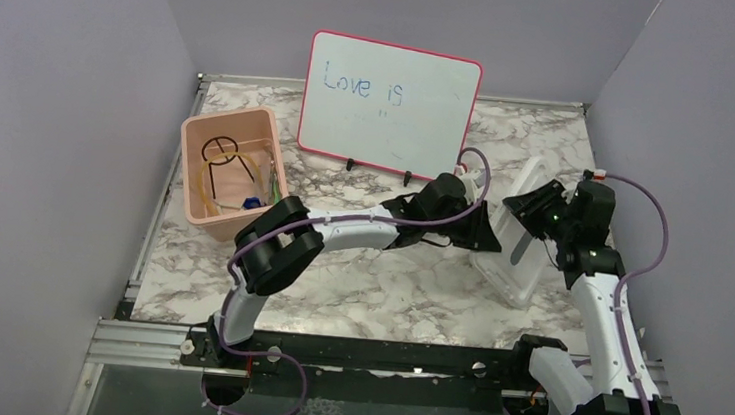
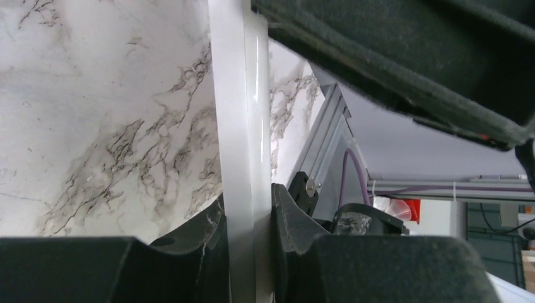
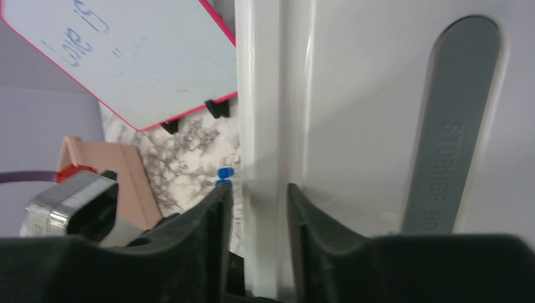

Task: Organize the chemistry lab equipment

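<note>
The chemistry lab equipment lies in the pink bin (image 1: 187, 172) at the left. I make out a black wire ring tripod (image 1: 218, 144), a tan rubber tube (image 1: 247, 165) and a blue-capped tube (image 1: 254, 202). The bin's white lid (image 1: 523, 243) stands on edge at the right. My left gripper (image 1: 489, 236) is shut on its rim; the left wrist view shows both pads (image 2: 287, 214) pressed against the white lid (image 2: 240, 126). My right gripper (image 1: 534, 214) straddles the lid's upper edge, and in the right wrist view it (image 3: 258, 196) stands open, with a gap beside the lid (image 3: 353, 95).
A pink-framed whiteboard (image 1: 390, 104) reading "Love is" stands at the back middle. Purple walls close in left, right and behind. A grey handle strip (image 3: 448, 126) runs down the lid's face. The pink bin (image 3: 135, 183) and a blue cap (image 3: 225, 173) show past the right fingers.
</note>
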Robot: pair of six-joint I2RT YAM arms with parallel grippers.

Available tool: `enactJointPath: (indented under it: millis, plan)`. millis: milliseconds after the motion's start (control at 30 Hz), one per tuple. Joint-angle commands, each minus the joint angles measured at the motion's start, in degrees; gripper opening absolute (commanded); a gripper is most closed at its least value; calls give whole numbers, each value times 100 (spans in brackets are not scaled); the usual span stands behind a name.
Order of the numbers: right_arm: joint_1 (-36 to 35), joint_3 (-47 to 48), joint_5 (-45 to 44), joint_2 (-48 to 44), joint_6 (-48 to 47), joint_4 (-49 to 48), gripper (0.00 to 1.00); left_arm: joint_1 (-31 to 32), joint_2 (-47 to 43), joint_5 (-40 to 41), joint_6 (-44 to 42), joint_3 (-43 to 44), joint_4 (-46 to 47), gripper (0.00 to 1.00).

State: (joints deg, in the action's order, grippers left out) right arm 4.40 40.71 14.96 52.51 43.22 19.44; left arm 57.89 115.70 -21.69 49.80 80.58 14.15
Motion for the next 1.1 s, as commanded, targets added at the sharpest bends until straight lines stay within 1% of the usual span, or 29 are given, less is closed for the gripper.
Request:
enactJointPath:
  millis: [0, 67, 133, 200, 367, 467, 567, 633, 667, 700, 767, 833, 900, 1000, 1067]
  plan:
    - [-23, 602, 24, -246, -362, 348, 51, 7, -762, -103, -574, 162, -253, 0]
    - [-20, 809, 136, -308, -551, 428, 58, -92, -1026, -188, -603, 133, -315, 0]
    - [-25, 1053, 310, -340, -709, 503, 60, -234, -1354, -271, -594, 75, -347, 0]
    - [-19, 1265, 547, -378, -847, 508, 61, -383, -1676, -323, -644, 35, -408, 0]
    - [-26, 1839, 811, -397, -913, 507, 62, -848, -2472, -211, -883, 161, -1030, 0]
    - [-21, 2034, 1102, -343, -842, 294, 62, -1320, -2944, -305, -755, 59, -1151, 0]
    - [-26, 2129, 1587, -148, -666, -47, 64, -1897, -3415, -426, -593, -66, -1270, 0]
    - [-25, 2104, 2156, 103, -440, -492, 64, -2339, -3689, -644, -402, -122, -1275, 0]
    - [-23, 2055, 2457, 298, -247, -969, 64, -2636, -3825, -752, -249, -141, -1275, 0]
    - [-23, 2013, 2750, 475, -32, -1217, 64, -2838, -3944, -849, -146, -151, -1270, 0]
    - [-34, 1997, 3324, 825, 414, -2142, 65, -3272, -4167, -1077, 130, -164, -1197, 0]
    - [-115, 1986, 3714, 1142, 892, -2949, 66, -3704, -4328, -1382, 458, -192, -1053, 0]
    - [-335, 2203, 3719, 1457, 1020, -3165, 67, -4130, -4441, -1676, 860, -257, -805, 0]
    - [-987, 2658, 3449, 1860, 893, -3106, 69, -4710, -4508, -2095, 1556, -428, -262, 0]
    - [-1261, 2818, 3331, 2112, 1015, -3365, 70, -5036, -4527, -2339, 2047, -602, 184, 0]
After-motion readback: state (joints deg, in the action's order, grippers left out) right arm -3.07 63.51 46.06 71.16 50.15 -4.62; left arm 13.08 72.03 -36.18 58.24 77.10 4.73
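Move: The lid is already pinched by the left hand, and its edge still lies between the right fingers. The pink box it is bound for is about 57 cm to the left hand's left, 15 ahead and 9 lower; the whiteboard's middle is some 25 cm left, 30 ahead and slightly below, and two blue caps on the table about 12 left, 14 ahead, 15 below. From the right hand the box is roughly 61 cm left, 7 ahead, 12 lower. The lid stays pinched in the left hand, which first lifts it almost straight up, then swings it leftward and somewhat forward towards the pink box, in all some 32 cm left and 30 up, turning counter-clockwise with a roll. The right fingers open wide and let go of its edge; that hand rises, then drifts left and a little forward, tipping its fingers up and turning counter-clockwise. ##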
